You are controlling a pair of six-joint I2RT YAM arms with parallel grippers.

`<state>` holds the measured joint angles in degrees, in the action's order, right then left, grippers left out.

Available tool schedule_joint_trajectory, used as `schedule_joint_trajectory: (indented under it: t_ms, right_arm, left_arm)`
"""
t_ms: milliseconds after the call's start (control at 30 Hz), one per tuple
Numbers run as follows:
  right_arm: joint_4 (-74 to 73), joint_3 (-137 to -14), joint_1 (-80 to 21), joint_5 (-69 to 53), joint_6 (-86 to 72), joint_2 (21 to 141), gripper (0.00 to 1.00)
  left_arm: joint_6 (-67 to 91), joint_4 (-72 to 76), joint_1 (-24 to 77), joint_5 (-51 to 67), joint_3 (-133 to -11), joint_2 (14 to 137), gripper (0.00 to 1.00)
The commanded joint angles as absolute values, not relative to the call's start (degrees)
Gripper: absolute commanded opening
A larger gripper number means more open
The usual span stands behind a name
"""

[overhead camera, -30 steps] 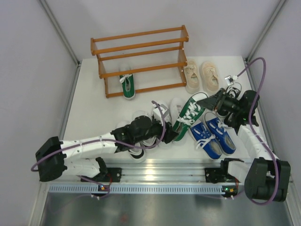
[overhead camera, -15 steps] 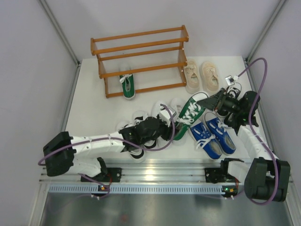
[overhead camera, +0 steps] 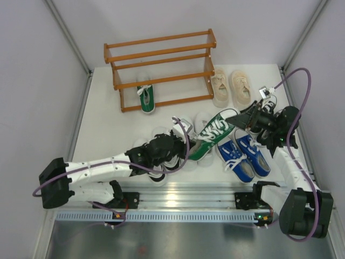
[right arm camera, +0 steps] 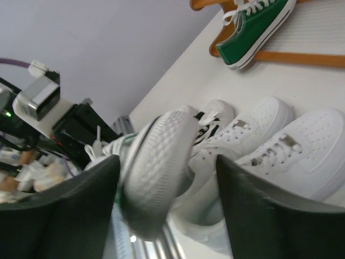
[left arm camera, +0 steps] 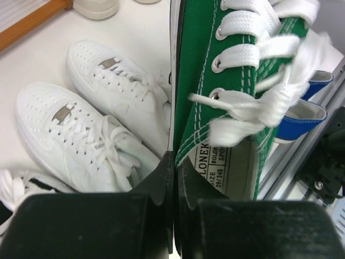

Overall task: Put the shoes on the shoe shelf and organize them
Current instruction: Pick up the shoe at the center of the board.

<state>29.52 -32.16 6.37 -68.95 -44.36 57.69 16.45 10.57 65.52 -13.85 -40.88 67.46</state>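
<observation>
A green shoe (overhead camera: 212, 135) is held up tilted between my two grippers, above the table's middle. My left gripper (overhead camera: 186, 145) is shut on the edge of its heel collar (left arm camera: 186, 148), the jaws pinching the green canvas. My right gripper (overhead camera: 236, 118) stands open around the shoe's white toe cap (right arm camera: 161, 156), with a gap on the right side. The matching green shoe (overhead camera: 144, 97) sits on the bottom tier of the shoe shelf (overhead camera: 159, 54), also seen in the right wrist view (right arm camera: 253, 24).
A white pair (left arm camera: 81, 124) lies just left of the held shoe. A blue pair (overhead camera: 243, 155) sits at the front right, a beige pair (overhead camera: 230, 86) right of the shelf. Black-and-white shoes (overhead camera: 156, 137) lie partly under my left arm. Grey walls close in both sides.
My left gripper has shut on the green shoe's heel collar. My right gripper has opened wider around the toe. The shoe has turned and shifted slightly left.
</observation>
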Motion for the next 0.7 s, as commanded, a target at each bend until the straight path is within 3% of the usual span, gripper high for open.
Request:
schedule_joint_trajectory:
  t_ms: [0,33,100,433,667]
  right_arm:
    - [32.0,-33.57,7.03,-69.78,-41.76,55.29,0.8]
    - [30.43,-34.18,7.03,-69.52,-40.36,54.24,0.89]
    - [24.1,-35.06,7.03,-69.0,-35.02,53.09,0.99]
    - [13.27,-37.53,11.69,-70.05,-23.73,48.61,1.0]
    - [12.57,-37.35,13.09,-69.87,-23.03,48.43,0.99]
  left_arm:
    - [18.46,9.15,65.65,-13.97,-41.48,61.18,0.0]
    - [18.89,7.75,65.65,-14.67,-41.57,60.04,0.0]
    - [19.51,4.41,65.65,-17.92,-41.4,58.02,0.0]
    - [22.94,-9.22,64.34,-32.42,-40.69,45.36,0.0]
    - [26.36,-18.7,53.98,-27.96,-39.29,38.68,0.0]
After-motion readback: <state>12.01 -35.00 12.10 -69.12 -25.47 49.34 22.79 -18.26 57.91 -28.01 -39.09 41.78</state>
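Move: From the left hand, pinching the held green shoe by its heel end, the shelved green shoe on the bottom tier lies about 26 cm ahead, 21 cm to the left and 13 cm lower. The white pair is under the held shoe, some 5 cm ahead and 4 cm right; the black-and-white pair is about level and 15 cm left, both roughly 16 cm below. The shelved shoe lies some 18 cm ahead and 40 cm left of the right hand. Open the right gripper fully to let go of the held green shoe's toe end, letting that hand drift only a few centimetres left. With the left gripper kept shut on the heel end, carry the shoe about 14 cm left, rising slightly, from over the white pair towards the black-and-white pair and nearer the shelf, swinging the wrist some 25 degrees counter-clockwise. ##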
